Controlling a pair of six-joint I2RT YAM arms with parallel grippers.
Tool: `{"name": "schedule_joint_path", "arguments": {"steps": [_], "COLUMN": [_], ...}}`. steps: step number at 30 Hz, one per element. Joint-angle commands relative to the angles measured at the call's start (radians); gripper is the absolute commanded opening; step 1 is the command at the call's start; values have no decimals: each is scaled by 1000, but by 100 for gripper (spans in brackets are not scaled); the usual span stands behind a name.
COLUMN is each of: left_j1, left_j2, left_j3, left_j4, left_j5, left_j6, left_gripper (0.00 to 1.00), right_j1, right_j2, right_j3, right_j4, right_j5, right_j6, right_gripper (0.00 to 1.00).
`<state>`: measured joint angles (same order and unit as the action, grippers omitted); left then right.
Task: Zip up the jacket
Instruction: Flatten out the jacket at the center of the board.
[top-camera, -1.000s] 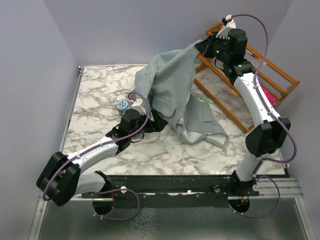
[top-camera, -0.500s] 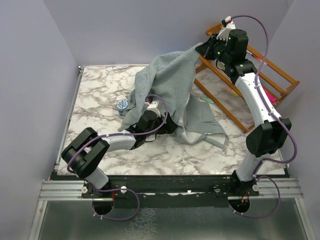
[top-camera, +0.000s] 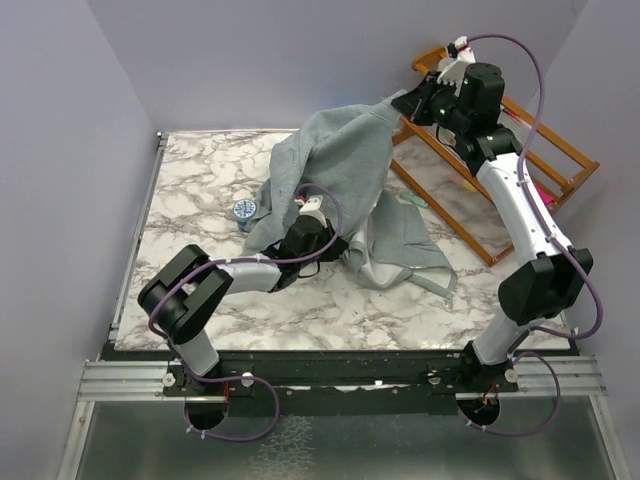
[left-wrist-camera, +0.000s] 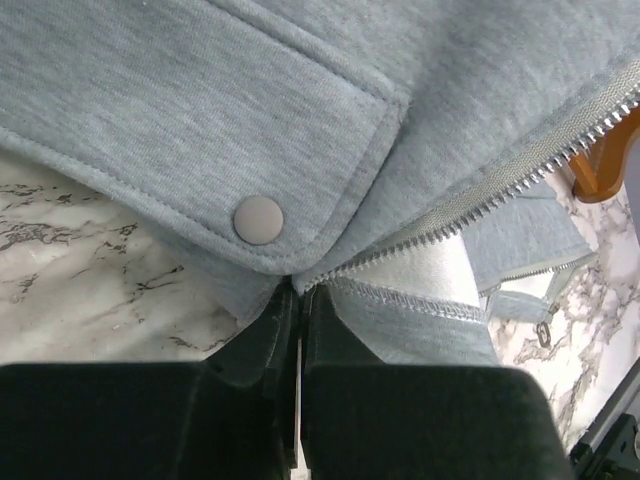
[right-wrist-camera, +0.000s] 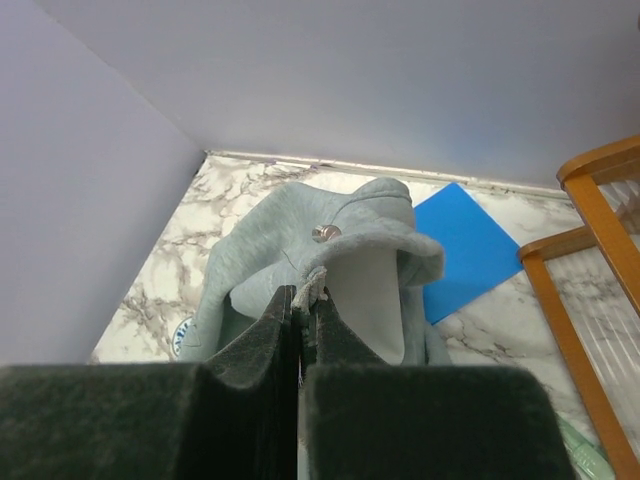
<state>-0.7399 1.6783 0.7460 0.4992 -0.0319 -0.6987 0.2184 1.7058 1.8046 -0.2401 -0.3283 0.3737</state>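
The light grey jacket hangs stretched from the back right down to the marble table. My right gripper holds its top end up in the air. In the right wrist view that gripper is shut on the frayed upper edge of the jacket by a metal snap. My left gripper sits low at the jacket's bottom hem. In the left wrist view it is shut on the jacket's bottom corner, where the pale zipper teeth start, below a grey snap button.
A wooden rack leans at the back right, just behind the right arm. A small round blue-and-white item lies left of the jacket. A flat blue pad lies beyond the jacket. A pale green scrap rests by the rack.
My left arm has swung right, in under the jacket's hem, and its gripper went from open to shut on the bottom corner. The right gripper has barely moved, still holding the top.
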Motion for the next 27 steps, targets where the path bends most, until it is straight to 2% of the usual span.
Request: {"name": "schedule_joint_path", "arguments": {"steps": [1, 5, 13, 21, 27], "left_j1": [-1, 0, 4, 5, 6], "left_j2": [-92, -229, -477, -558, -553], "left_j3": [-2, -4, 186, 445, 684], "left_j4": [15, -88, -656, -1133, -1408], "left_j5": [-10, -37, -234, -311, -593], "left_j6": [27, 81, 273, 406, 497], "left_gripper": [0, 0, 0, 0, 0], "right_j1": [-13, -12, -13, -12, -7], "right_j2": [-70, -93, -113, -102, -82], "right_j3": [-36, -66, -96, -123, -142], "right_j4": [43, 44, 43, 19, 29], "right_j5": [-8, -8, -66, -143, -180], "right_j6": [-1, -9, -34, -41, -23], "right_gripper": [0, 0, 0, 0, 0]}}
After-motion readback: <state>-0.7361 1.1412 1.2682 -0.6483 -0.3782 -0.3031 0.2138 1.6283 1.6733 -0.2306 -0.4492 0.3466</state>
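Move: My left fingers already pinch the jacket's front edge by the zip, low over the board. The blue-lidded jar, on the side I take it to, stands about 23 cm left, 8 cm ahead and 5 cm below; the loose front panel lies some 13 cm right, level ahead, 5 cm below. My right hand holds the jacket's far corner high; from it the left-held edge is 10 cm left, 17 cm back, 30 cm down, and the wooden rack's middle 20 cm right, level ahead, 28 cm down. With my left fingers kept shut on the zip edge, I lift it about 20 cm clear of the board, then swing it some 14 cm left as well, away from the loose panel and a little back, rolling the wrist so its left side rises. My right hand keeps its corner, easing about 3 cm back and slightly down. ##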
